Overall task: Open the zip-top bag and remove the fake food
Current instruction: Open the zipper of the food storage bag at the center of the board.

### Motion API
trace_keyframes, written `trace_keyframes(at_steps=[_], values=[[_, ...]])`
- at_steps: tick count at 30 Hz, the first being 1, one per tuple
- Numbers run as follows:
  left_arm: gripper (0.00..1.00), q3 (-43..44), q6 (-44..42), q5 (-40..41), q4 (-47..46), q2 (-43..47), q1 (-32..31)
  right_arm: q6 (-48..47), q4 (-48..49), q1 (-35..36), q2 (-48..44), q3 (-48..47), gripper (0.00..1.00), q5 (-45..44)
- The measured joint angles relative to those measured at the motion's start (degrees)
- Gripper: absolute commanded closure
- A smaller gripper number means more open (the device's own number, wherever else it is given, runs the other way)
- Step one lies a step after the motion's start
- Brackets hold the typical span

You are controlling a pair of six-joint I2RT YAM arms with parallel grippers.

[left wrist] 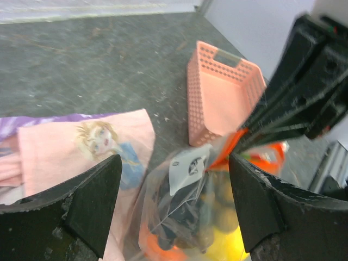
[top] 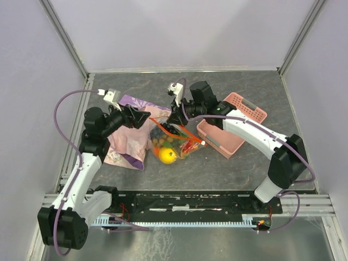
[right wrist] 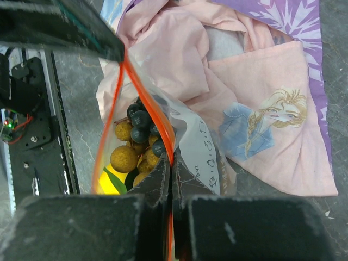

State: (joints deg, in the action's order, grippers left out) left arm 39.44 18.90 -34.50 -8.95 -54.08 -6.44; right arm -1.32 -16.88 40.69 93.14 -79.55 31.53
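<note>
The clear zip-top bag point(top: 175, 142) hangs mouth-up over the table's middle, its orange-red zip strip point(right wrist: 115, 103) spread into a loop. My right gripper point(right wrist: 171, 163) is shut on one side of that strip and holds the bag up point(top: 175, 120). Inside lies the fake food: tan grapes point(right wrist: 124, 157), dark grapes point(right wrist: 141, 118), a yellow fruit point(top: 167, 155) and something orange at the bottom point(left wrist: 163, 251). My left gripper point(left wrist: 175, 202) is open just left of the bag point(top: 145, 117), with the bag's side point(left wrist: 185, 206) showing between its fingers, which do not touch it.
A pink-purple patterned cloth point(top: 129, 138) lies crumpled to the left of the bag, under my left arm. A pink perforated basket point(top: 231, 122) stands to the right, under my right arm. Frame posts rise at the table's back corners.
</note>
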Motion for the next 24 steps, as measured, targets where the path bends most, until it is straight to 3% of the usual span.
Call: trace_keyframes(at_steps=[7,18,24], values=[[0.14,1.31,5.99,3.10,8.79,7.17,0.04,7.74,5.22,-0.02,-2.67,3.02,0.98,-3.76],[0.18,1.31,23.63,2.67,12.28,11.98,0.00,17.64,11.89,-0.02,-5.88,7.78,0.98,-11.56],[0.14,1.75,27.69,6.25,17.59,15.52,-1.18,22.10,13.99,-0.02,-6.54,9.68,0.98,-16.83]])
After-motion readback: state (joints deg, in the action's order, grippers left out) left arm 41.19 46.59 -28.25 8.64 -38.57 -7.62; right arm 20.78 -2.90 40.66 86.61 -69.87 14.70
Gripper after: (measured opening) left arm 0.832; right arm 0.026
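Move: The left hand, empty and wide open, has the bag's left zip corner just off its fingers: about 4 cm right, 1 cm ahead and 3 cm lower. From the left hand, the lemon in the bag is some 10 cm right, 14 cm back and 18 cm down, and the cloth 4 cm left, 3 cm back and 24 cm below. That zip corner lies about 9 cm left of the right hand, 2 cm ahead and level in height; the lemon is 3 cm left, 13 cm back and 15 cm below the right hand. Keeping its pinch on the orange zip rim, the right hand carries the bag about 3 cm forward, drifting slightly right and a little up, while turning clockwise some 25 degrees. The left hand, fingers still wide open, backs off from the zip corner towards its base by about 6 cm and rises over 3 cm, its left side rolling down and its fingers tipping down. ##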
